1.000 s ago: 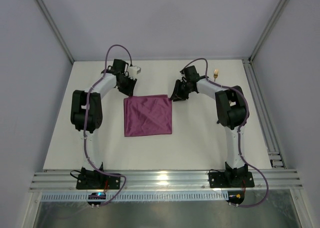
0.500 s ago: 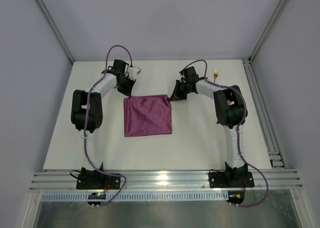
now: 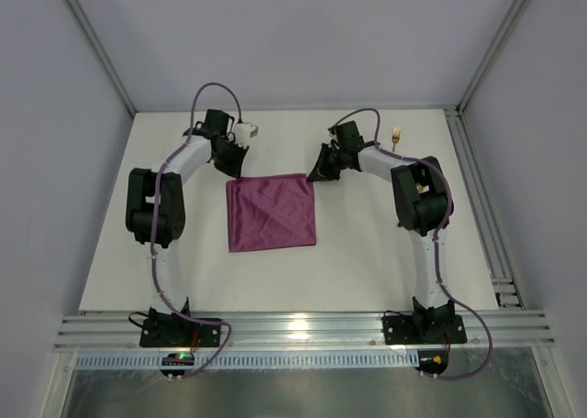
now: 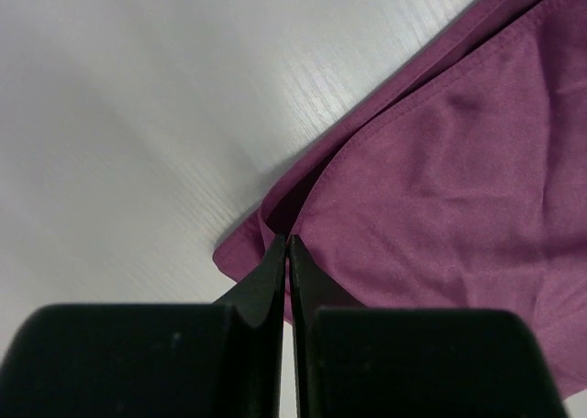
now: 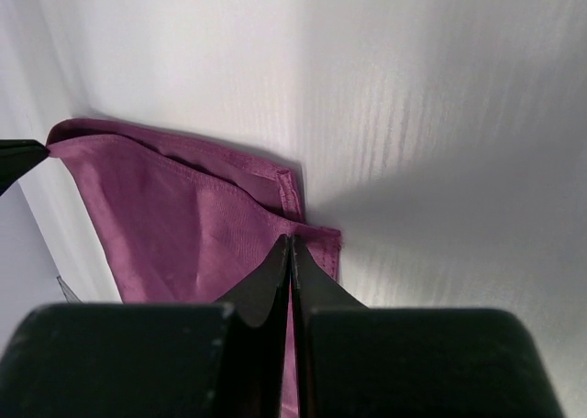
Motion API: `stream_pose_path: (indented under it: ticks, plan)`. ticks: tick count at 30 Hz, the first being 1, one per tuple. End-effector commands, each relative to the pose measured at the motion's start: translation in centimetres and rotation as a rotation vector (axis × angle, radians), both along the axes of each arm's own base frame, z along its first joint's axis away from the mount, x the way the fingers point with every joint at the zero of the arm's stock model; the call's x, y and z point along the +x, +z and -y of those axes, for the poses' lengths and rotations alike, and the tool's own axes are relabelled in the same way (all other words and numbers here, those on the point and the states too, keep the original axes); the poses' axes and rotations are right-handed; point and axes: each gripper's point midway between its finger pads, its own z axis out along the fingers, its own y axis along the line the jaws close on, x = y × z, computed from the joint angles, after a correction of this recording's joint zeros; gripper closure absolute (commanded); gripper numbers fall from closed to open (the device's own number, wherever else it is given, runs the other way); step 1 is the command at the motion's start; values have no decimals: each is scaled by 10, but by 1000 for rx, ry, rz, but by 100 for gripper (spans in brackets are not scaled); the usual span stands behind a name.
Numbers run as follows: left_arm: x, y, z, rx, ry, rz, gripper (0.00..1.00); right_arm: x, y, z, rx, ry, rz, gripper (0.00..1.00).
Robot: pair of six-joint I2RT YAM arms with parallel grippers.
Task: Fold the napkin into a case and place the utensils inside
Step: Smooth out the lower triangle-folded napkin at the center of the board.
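The magenta-purple napkin (image 3: 271,213) lies flat in the middle of the table as a doubled square, its two layers showing at the far edge (image 4: 440,180) (image 5: 174,225). My left gripper (image 3: 238,170) (image 4: 287,242) is down at the napkin's far left corner, jaws pressed together on the cloth there. At the far right corner my right gripper (image 3: 317,173) (image 5: 291,241) is likewise shut on the cloth. Of the utensils a gold fork head shows behind the right arm near the table's back edge, and bits of others show beside and under the arm.
The white table (image 3: 367,253) is walled by grey panels with metal posts at the back corners. A rail (image 3: 500,253) runs along the right edge. Both arm bases sit on the slotted rail at the near edge (image 3: 303,328).
Both grippers have gone from partly open to shut at the napkin's far corners. The left arm's elbow has swung slightly left. The napkin lies as before.
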Motion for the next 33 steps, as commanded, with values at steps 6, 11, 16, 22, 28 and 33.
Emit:
stream_pose_path:
  ticks: [6,11,16,22,28,33]
  plan:
    - [-9,37,-8,-70,11,34,100,12,30,-23,78,11,67,96]
    - [-20,42,-19,-78,17,19,100,12,36,-28,86,27,82,96]
    - [-27,20,-37,-58,39,-21,100,19,43,-37,98,22,97,94]
    - [-28,-1,-62,-78,103,-66,100,14,33,-41,98,8,56,83]
    - [-45,-15,-71,-29,98,-106,100,1,46,-27,11,21,106,69]
    - [-49,-18,-83,37,118,-95,97,-30,69,-2,-122,73,185,54]
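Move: The left hand keeps hold of the napkin's far left corner, the right hand of its far right one. From the left hand the napkin's middle is about 10 cm back, 9 cm to the right and 3 cm below, its near left corner some 20 cm back and 3 cm left. From the right hand the middle is about 10 cm back, 11 cm left and 2 cm below, and the near right corner 18 cm back, 1 cm right. Left hand carries its pinched corner 7 cm left and 5 back, finally lowering, while the right lets go. ##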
